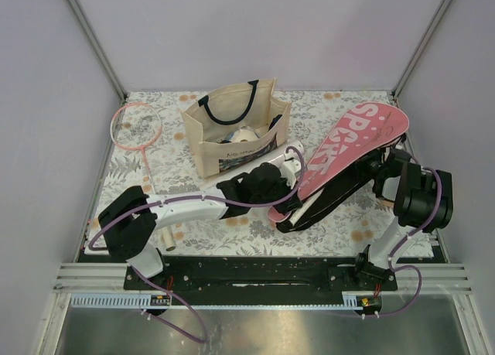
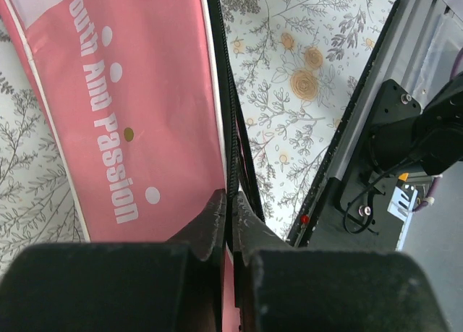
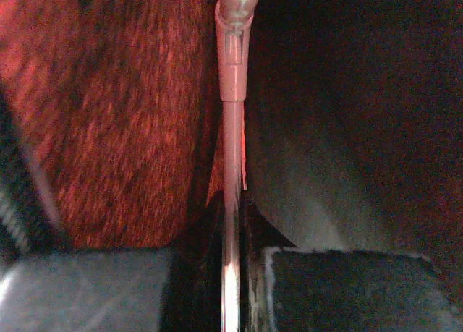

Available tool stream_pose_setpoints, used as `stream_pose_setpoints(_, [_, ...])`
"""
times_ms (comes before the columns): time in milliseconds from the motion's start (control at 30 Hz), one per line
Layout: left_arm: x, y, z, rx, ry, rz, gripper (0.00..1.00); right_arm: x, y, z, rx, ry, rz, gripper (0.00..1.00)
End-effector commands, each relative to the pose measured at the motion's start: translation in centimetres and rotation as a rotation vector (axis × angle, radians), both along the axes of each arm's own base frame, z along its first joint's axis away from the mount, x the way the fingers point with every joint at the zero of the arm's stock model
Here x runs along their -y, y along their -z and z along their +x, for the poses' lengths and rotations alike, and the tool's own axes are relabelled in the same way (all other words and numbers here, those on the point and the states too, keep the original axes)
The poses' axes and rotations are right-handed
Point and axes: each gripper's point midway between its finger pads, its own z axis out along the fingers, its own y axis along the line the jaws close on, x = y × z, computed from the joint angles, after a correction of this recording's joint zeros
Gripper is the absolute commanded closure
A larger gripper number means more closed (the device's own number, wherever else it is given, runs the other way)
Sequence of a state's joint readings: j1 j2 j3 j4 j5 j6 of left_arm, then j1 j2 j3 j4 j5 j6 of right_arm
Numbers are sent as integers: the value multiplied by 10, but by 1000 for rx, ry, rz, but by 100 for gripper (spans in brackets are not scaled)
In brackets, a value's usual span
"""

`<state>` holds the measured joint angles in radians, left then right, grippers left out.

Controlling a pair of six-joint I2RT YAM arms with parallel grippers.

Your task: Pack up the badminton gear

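Observation:
The pink "SPORT" cover (image 1: 352, 142) lies diagonally at the right of the table, its black underside and strap showing along the lower edge. My left gripper (image 2: 231, 198) is shut on the black zipper edge at the narrow end of the cover (image 2: 137, 115). Inside the cover, with red fabric (image 3: 108, 115) to one side, my right gripper (image 3: 233, 198) is shut on a thin pink racket shaft (image 3: 231, 129). A second pink-framed racket (image 1: 136, 127) lies flat at the far left. A long white tube (image 1: 290, 155) lies under my left arm.
A beige tote bag (image 1: 232, 138) with black handles stands upright at the back centre, just behind my left arm. The right arm's wrist (image 1: 390, 173) leans against the cover's open side. The black base rail (image 1: 255, 274) runs along the near edge.

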<state>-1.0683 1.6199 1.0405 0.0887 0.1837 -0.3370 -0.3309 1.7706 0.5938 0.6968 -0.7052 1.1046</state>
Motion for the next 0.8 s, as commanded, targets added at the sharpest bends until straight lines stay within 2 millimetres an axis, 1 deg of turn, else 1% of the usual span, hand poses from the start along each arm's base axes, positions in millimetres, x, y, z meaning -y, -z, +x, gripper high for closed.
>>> stream_pose_setpoints(0, [2,-30,-17,-14,40,-96,100,12,-28,31,124,68,-42,100])
stream_pose_setpoints(67, [0,-28,-20,-28,42,-106,100,13,-26,34,114,86,-53,100])
stream_pose_setpoints(200, [-1,-27,-26,-66,44,-142,100,8,-26,40,118,96,-62,100])
stream_pose_setpoints(233, [-1,-28,-26,-71,37,-150,100,6,-27,43,121,100,-68,100])
stream_pose_setpoints(300, [0,-20,-24,-80,15,-143,100,-1,-26,48,119,91,-71,100])
stream_pose_setpoints(367, [2,-13,-20,-83,1,-128,100,-11,-24,52,108,70,-62,96])
stream_pose_setpoints(400, [4,-10,-18,-84,-5,-122,100,-15,-24,52,101,66,-52,91])
stream_pose_setpoints(500, [10,-1,-14,-91,-14,-105,100,-16,-16,44,50,86,-42,74])
stream_pose_setpoints(567, [13,5,-8,-95,-34,-91,100,-16,-7,36,-7,78,-66,66])
stream_pose_setpoints(700, [18,24,0,-106,-66,-36,100,-17,9,10,-158,66,-101,57])
stream_pose_setpoints(767, [19,33,4,-108,-83,-10,100,-13,12,-2,-221,73,-141,54])
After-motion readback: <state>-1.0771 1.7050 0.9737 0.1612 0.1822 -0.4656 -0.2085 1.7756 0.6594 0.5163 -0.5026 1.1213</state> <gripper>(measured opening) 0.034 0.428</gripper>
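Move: The racket's shaft is in the right hand, deep in the bag; the racket bag's wide end lies about 16 cm ahead of that hand and 6 cm to its right, the racket handle some 20 cm back and 25 cm to its left. From the left hand, which holds the bag's zip edge up, the racket handle lies level, about 5 cm to the right and 5 cm below, the white tube about 14 cm ahead, 18 cm left and 11 cm below. The right hand, with the racket shaft still pinched inside the bag, pushes it about 3 cm forward and then swings some 2.5 cm left, before its fingers open to nearly half, let go of the shaft, and the hand eases back and down a couple of centimetres, tipping about 10 degrees downward. Meanwhile the left hand keeps its pinch on the zip edge at the narrow end, drifts back and slightly left, then lowers the edge about 5 cm over the racket handle. ##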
